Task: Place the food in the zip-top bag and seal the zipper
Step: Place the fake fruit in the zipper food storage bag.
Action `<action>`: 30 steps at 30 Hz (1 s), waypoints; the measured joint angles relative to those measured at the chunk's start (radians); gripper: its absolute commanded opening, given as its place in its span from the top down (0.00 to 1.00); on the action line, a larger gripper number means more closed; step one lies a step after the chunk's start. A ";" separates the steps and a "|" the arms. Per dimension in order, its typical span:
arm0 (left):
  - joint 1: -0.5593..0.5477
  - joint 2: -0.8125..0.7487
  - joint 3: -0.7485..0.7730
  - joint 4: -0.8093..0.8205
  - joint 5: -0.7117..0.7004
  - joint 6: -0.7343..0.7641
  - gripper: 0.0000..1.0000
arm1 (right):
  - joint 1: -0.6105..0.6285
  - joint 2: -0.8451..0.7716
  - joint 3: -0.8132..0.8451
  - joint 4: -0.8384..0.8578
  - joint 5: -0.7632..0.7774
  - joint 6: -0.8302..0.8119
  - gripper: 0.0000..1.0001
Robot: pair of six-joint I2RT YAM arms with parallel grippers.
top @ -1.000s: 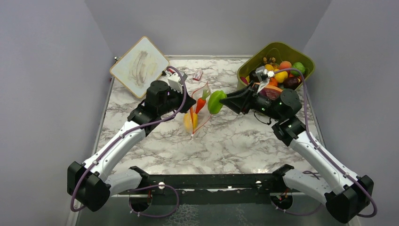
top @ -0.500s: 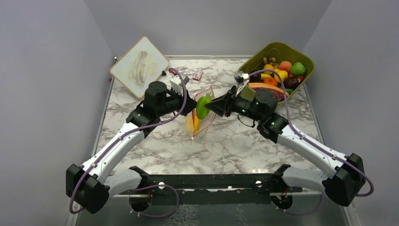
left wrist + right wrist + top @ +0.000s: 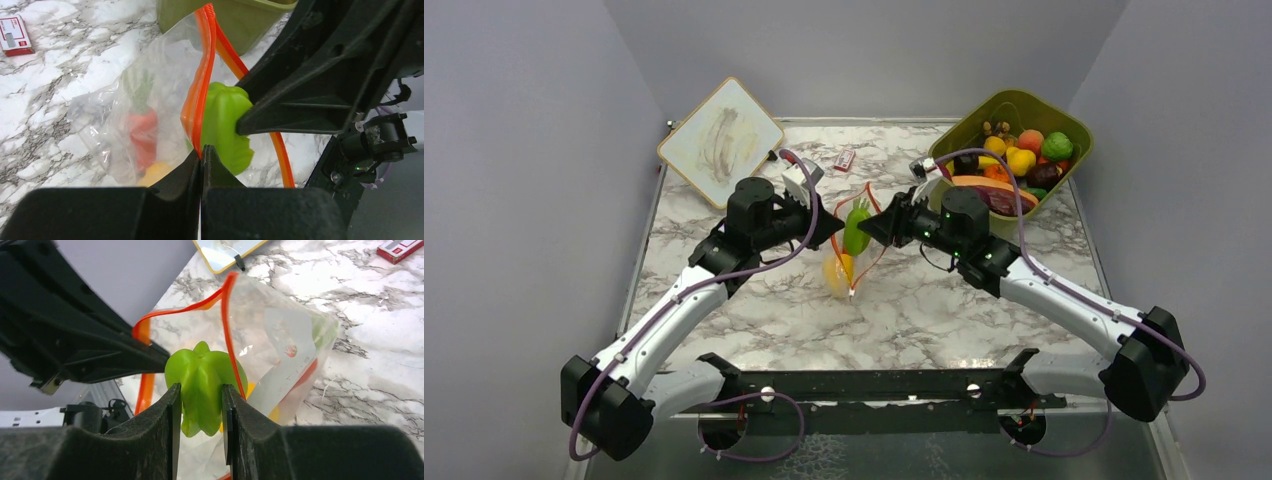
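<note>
My left gripper (image 3: 201, 150) is shut on the orange-red zipper (image 3: 204, 75), holding the clear zip-top bag (image 3: 856, 262) up with its mouth open toward the right. Inside the bag lie food pieces: an orange carrot (image 3: 144, 135) and a yellow piece (image 3: 155, 172). A green pepper (image 3: 202, 375) sits at the bag's mouth, between the two zipper strips, and my right gripper (image 3: 200, 390) is shut on it. In the top view the two grippers meet over the middle of the table, left gripper (image 3: 834, 228) facing right gripper (image 3: 871, 227).
An olive-green tub (image 3: 1009, 100) with several more toy fruits stands at the back right, just behind my right arm. A small red-white packet (image 3: 844, 159) lies behind the bag. A pale board (image 3: 720, 140) leans at the back left corner.
My right arm has moved the green pepper a little leftward and down at the bag's mouth. The left gripper has kept its hold on the zipper, and the bag has shifted slightly.
</note>
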 measured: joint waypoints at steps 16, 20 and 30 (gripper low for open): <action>0.000 -0.044 -0.035 0.022 -0.002 -0.001 1.00 | 0.006 0.010 0.139 -0.156 0.027 -0.019 0.48; 0.000 -0.044 -0.035 0.021 -0.010 -0.001 1.00 | 0.006 -0.010 0.188 -0.187 0.024 -0.061 0.46; 0.000 -0.022 -0.034 0.016 -0.023 0.000 1.00 | 0.006 -0.091 0.256 -0.213 0.155 -0.296 0.41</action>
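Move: The right hand holds the green pepper in the bag's open mouth. The bag's middle lies about 2 cm back, 3 cm left and 7 cm below that hand. Already inside, the carrot is roughly 2 cm ahead, 3 cm left and 8 cm down, and the yellow pepper some 4 cm back, 6 cm left and 12 cm down. From the left hand, which is pinching the rim, the bag's middle is about 2 cm back, 3 cm right and 7 cm below. Dipping barely a centimetre forward and down in the bag's mouth, the right hand spreads its fingers and lets go of the green pepper. It then rises clear of the bag, ending about 10 cm higher, drifting a few centimetres right late on as the fingers tip up some 20 degrees. The left hand stays nearly in place, still pinching the orange-edged rim. ##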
